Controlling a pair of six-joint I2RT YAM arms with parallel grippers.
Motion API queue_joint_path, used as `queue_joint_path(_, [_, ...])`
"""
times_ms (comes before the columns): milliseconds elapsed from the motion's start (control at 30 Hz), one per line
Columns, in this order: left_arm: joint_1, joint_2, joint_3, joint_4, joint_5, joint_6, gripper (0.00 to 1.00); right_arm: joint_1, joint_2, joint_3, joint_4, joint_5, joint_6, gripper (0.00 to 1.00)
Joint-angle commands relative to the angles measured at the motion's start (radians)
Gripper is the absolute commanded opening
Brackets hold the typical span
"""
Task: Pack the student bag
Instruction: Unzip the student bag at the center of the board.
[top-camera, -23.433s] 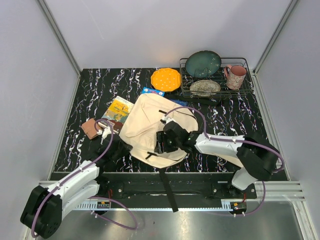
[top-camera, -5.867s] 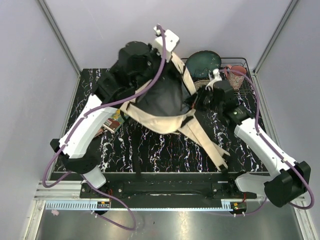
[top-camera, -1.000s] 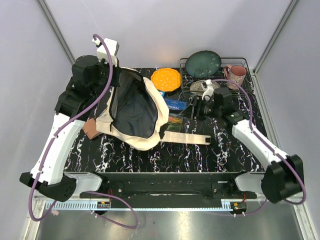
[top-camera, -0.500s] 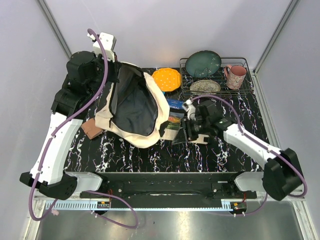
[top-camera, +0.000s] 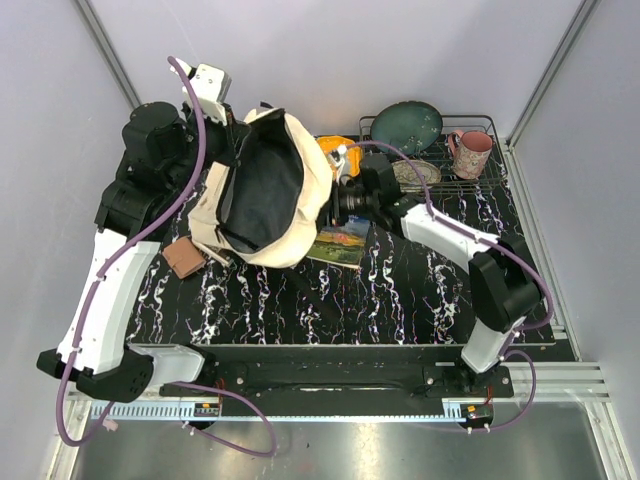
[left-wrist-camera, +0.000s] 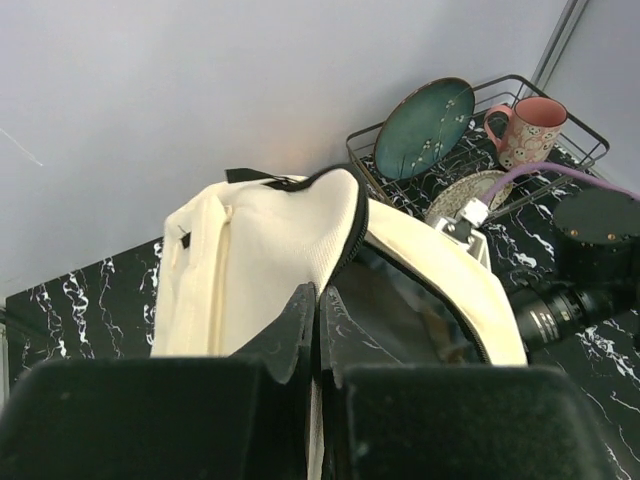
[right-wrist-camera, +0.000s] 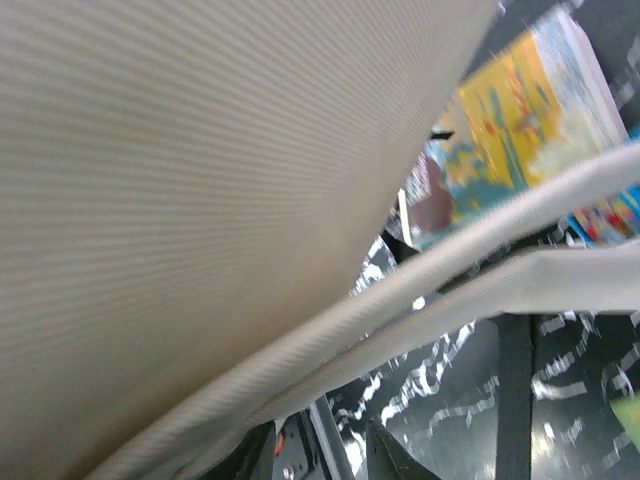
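The student bag (top-camera: 300, 175) is cream fabric with a dark grey lining. It stands tilted at the back left with its mouth (top-camera: 258, 185) gaping toward the camera. My left gripper (top-camera: 230, 132) is shut on the bag's zipped rim (left-wrist-camera: 335, 215) and holds it up; the fabric runs between the fingers (left-wrist-camera: 290, 325). My right gripper (top-camera: 338, 203) is pressed against the bag's right side. In the right wrist view its fingertips (right-wrist-camera: 255, 455) stand apart with nothing between them, under the cream straps (right-wrist-camera: 500, 270) and the bag's wall (right-wrist-camera: 200, 150).
A picture book (top-camera: 340, 243) lies on the marble table (top-camera: 400, 300) just right of the bag. A brown block (top-camera: 183, 257) sits at the left. At the back right a wire rack (top-camera: 480, 180) holds a teal plate (top-camera: 407, 125) and a pink mug (top-camera: 470, 152). An orange plate (top-camera: 333, 146) peeks from behind the bag.
My right arm has swung from the table's middle back and left, up against the bag's right side, its jaws narrowing. The left arm has tipped the bag a little more upright.
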Motion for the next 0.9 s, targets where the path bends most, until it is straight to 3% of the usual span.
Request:
queue_joint_path(0, [0.001,-0.059,0.067,0.15,0.06,-0.003,0.0,0.019,0.052,0.153,0.2,-0.108,0.087,0.46])
queue_joint_path(267, [0.002,-0.023,0.067,0.148,0.022,0.038,0.0,0.063,0.136,0.144,0.226,-0.102,0.102,0.49])
queue_joint_path(467, [0.004,0.017,0.049,0.127,-0.007,0.077,0.0,0.094,0.151,0.092,0.111,0.045,0.076,0.52])
queue_joint_path(700, [0.004,-0.012,-0.179,0.078,-0.012,0.069,0.0,0.087,-0.029,-0.209,0.01,0.307,0.02,0.65])
queue_joint_path(867, [0.004,-0.052,-0.383,0.087,0.01,0.032,0.0,0.07,-0.166,-0.272,-0.144,0.447,0.0,0.73])
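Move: The left hand holds the upper left rim of the student bag, whose middle hangs some 18 cm below, 8 cm to its right and 2 cm nearer the base; the board is about 46 cm straight down. From the right hand, beside the bag's right wall, the bag's middle lies about 14 cm left, 2 cm ahead and 7 cm higher; the Animal Farm book is about 5 cm ahead, 4 cm right and 20 cm below. The left hand keeps its pinch on the bag's rim and, after barely lifting, sinks about 12 cm towards the board at growing speed, easing a little forward and tipping its fingers down. Meanwhile the right hand first rises and goes left along the bag's right wall by about 5 cm, then drops some 17 cm from that height while drawing right and back, its fingers opening further and tilting down by roughly 20 degrees. ##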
